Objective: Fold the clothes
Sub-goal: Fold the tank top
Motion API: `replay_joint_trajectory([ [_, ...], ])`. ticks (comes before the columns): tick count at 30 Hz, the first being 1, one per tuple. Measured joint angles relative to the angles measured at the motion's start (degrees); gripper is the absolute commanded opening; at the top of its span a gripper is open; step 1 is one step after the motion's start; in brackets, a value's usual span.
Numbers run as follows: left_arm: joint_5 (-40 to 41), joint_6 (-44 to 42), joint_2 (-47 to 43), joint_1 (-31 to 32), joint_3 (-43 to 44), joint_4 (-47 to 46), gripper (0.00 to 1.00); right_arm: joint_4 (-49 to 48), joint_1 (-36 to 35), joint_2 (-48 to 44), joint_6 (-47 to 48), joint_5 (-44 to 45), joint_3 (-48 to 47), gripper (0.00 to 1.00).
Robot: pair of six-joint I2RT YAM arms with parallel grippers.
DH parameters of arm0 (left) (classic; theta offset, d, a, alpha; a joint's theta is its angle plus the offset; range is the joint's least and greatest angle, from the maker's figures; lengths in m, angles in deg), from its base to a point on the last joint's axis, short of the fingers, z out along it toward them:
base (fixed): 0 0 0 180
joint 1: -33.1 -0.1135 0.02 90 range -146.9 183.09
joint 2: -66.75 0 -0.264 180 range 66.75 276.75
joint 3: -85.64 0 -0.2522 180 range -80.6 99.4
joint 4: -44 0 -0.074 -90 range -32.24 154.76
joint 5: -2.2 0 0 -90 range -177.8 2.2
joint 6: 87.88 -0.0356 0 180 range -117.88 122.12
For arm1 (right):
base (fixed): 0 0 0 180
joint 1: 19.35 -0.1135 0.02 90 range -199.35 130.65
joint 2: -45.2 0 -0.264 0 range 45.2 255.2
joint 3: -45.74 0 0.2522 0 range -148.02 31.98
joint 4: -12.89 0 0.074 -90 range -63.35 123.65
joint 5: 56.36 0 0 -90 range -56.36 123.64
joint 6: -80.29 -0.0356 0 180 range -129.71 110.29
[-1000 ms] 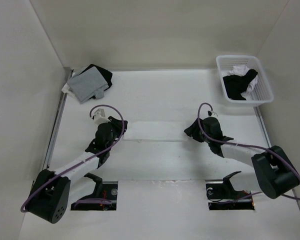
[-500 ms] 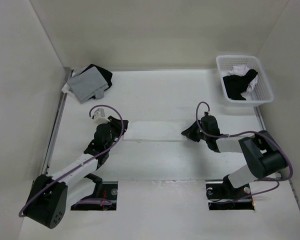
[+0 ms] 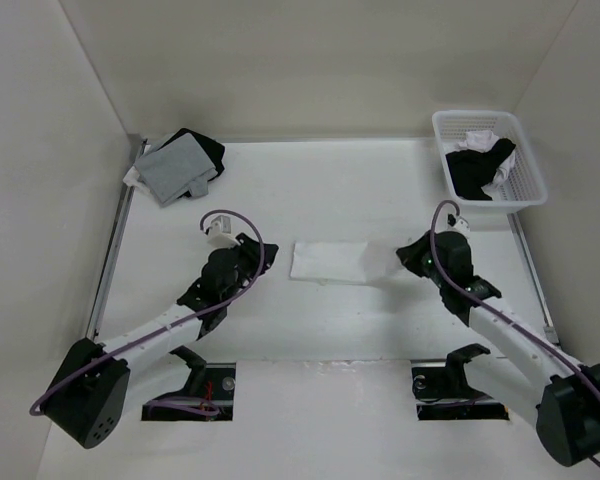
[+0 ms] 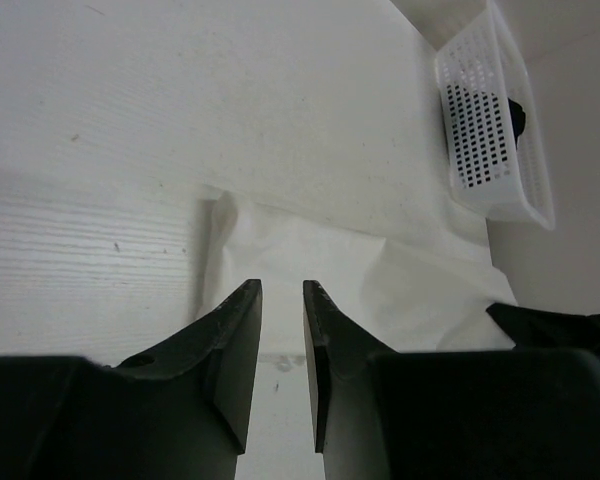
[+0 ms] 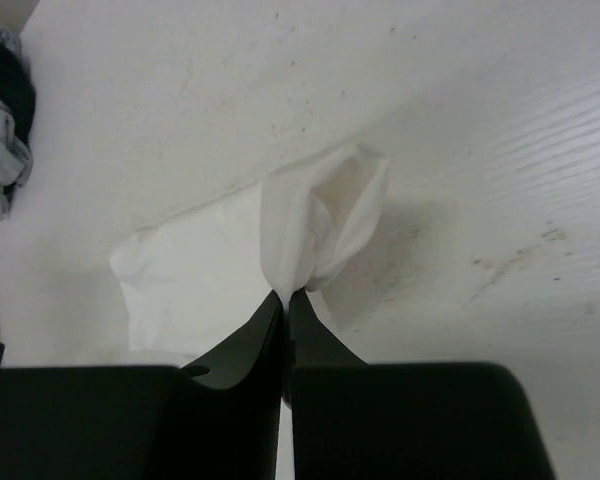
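Note:
The clothes (image 3: 328,261) are one plain white garment, lying as a short folded rectangle in the middle of the table between the two arms. My right gripper (image 3: 402,257) (image 5: 285,293) is shut on the garment's right end, which stands up from the table in a pinched bunch (image 5: 320,215). The rest of the garment (image 5: 195,265) lies flat beyond it. My left gripper (image 3: 260,258) (image 4: 282,290) hangs just off the garment's left edge (image 4: 360,270), open, with only a narrow empty gap between its fingers.
A white plastic basket (image 3: 442,150) (image 4: 490,120) with black and white garments stands at the back right. A grey cloth rectangle (image 3: 175,168) lies on black garments (image 3: 205,148) at the back left. Side walls close in the table.
The garment, earlier a long strip between the grippers, is now a shorter rectangle. My right gripper has shut on its right end and drawn back to the right. The left gripper shifted slightly right.

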Motion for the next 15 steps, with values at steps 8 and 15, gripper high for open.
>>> replay_joint_trajectory([
  [8, 0.1, 0.0, 1.4, 3.0, 1.3, -0.8, 0.23, 12.1, -12.4, 7.8, 6.3, 11.2, -15.3, 0.05],
  [15, 0.0, 0.1, -3.0, 2.3, 1.3, -0.6, 0.23, 18.4, -25.5, 24.9, 8.0, 17.0, -31.5, 0.06],
])
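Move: The right hand, already gripping the tank top's lifted right edge, has the tank top's left end about 23 cm to its left, nearly level with it fore and aft (1 cm ahead) and some 9 cm below. The laundry basket stands roughly 24 cm ahead of this hand and 20 cm to its right. From the slightly open left hand, that same left end is about 4 cm to the right, 2 cm ahead and 11 cm down. Leftward over the tank top in a quickening sweep of about 12 cm, the right hand carries the pinched edge back towards the left end, rising some 3.5 cm mostly at the start; its left side rolls down about 20 degrees as it turns counter-clockwise. The empty left hand eases 2 cm right, then lifts 3 cm. ##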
